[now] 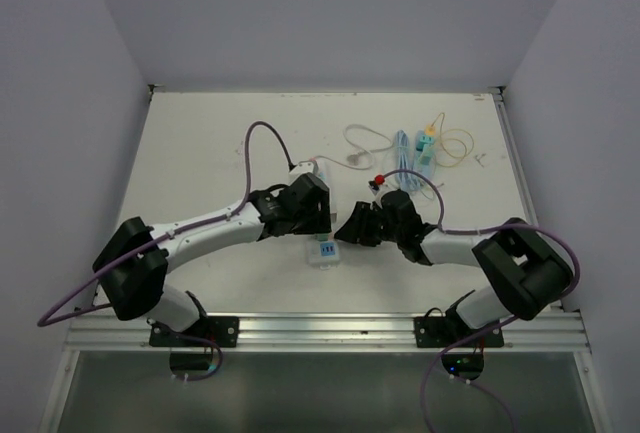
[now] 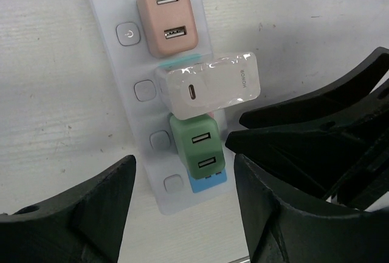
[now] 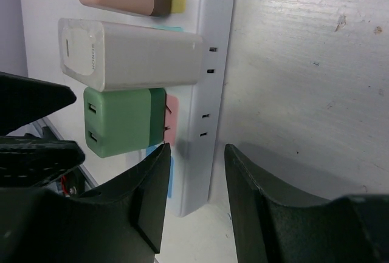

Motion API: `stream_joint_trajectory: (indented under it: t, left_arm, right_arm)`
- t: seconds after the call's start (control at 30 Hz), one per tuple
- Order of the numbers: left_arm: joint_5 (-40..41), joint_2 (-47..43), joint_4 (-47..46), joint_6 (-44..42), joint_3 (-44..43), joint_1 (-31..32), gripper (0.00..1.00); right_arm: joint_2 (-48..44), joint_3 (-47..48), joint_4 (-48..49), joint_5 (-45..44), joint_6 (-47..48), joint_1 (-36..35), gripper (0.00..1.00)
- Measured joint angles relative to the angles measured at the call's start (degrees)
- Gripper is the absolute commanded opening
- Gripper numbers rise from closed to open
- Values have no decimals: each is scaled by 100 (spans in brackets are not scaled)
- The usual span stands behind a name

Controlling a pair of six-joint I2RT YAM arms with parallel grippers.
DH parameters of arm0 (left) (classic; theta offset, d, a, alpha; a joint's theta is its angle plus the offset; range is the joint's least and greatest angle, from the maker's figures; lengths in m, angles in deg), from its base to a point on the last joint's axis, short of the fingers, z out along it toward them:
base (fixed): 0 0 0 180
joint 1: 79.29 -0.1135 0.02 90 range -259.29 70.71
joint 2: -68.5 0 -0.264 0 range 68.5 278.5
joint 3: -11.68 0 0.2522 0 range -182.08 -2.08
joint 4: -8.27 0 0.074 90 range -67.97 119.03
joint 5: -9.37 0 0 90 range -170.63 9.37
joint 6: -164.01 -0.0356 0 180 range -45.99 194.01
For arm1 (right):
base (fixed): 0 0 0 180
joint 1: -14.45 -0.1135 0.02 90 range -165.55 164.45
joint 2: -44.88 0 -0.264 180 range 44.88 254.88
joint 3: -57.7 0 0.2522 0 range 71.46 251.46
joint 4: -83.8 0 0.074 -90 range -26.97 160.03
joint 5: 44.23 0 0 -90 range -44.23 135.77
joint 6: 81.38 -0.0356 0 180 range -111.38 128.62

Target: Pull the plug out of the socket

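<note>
A white power strip (image 2: 141, 117) lies on the table with a pink plug (image 2: 167, 17), a white plug (image 2: 213, 84) and a green plug (image 2: 196, 147) in it. In the top view only its two ends show. My left gripper (image 2: 185, 214) is open and hovers over the strip's near end, just short of the green plug. My right gripper (image 3: 196, 181) is open, with the strip's end (image 3: 203, 153) showing between its fingers. From the right wrist view the green plug (image 3: 121, 120) sits in the strip, socket slots visible beside it. The right gripper's fingers (image 2: 316, 135) sit close beside the plugs.
Loose cables lie at the back: a white one (image 1: 362, 141), a blue bundle (image 1: 404, 143) and a green and yellow one (image 1: 430, 143). A small red item (image 1: 379, 181) sits by the right arm. Walls close in the table on three sides.
</note>
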Motion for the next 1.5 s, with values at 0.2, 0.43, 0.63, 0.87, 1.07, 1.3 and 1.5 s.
stream_joint_trajectory:
  t: [0.2, 0.43, 0.63, 0.87, 1.07, 1.3, 1.5]
  left_arm:
    - [129, 431, 197, 103, -258, 68, 61]
    - [437, 1005, 527, 275, -789, 232, 54]
    - [693, 1270, 876, 455, -955, 317, 48]
    - [885, 1368, 1172, 592, -1012, 341, 14]
    - [946, 1429, 1314, 592, -1130, 345, 0]
    - [1023, 1419, 1381, 525, -1145, 341, 0]
    - [1095, 1279, 1456, 382, -1117, 315, 0]
  right_arm:
    - [317, -26, 339, 85, -55, -2, 42]
    - [931, -33, 1300, 494, -299, -2, 34]
    - [1244, -96, 1932, 660, -501, -7, 31]
    - [1342, -111, 2131, 671, -605, -13, 26]
    - [1360, -81, 2111, 664, -625, -37, 19]
    - [1357, 162, 1709, 562, -601, -129, 15]
    - [1300, 505, 1093, 315, -542, -323, 13]
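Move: The green plug, standing in the long white socket, lies about 4 cm below the left hand, 1 cm ahead and 1 cm to its right. The white plug is some 4 cm farther out than the green one, the pink USB plug about 8 cm farther out. For the right hand, the socket's right edge is about 2 cm to its left, level fore and aft, and 1 cm lower; the green plug is about 4 cm left, 2 cm ahead and 1 cm above. Left sinks some 4 cm, pinches green plug, eases up-left; right goes 4.5 cm left, closing on socket's edge. ##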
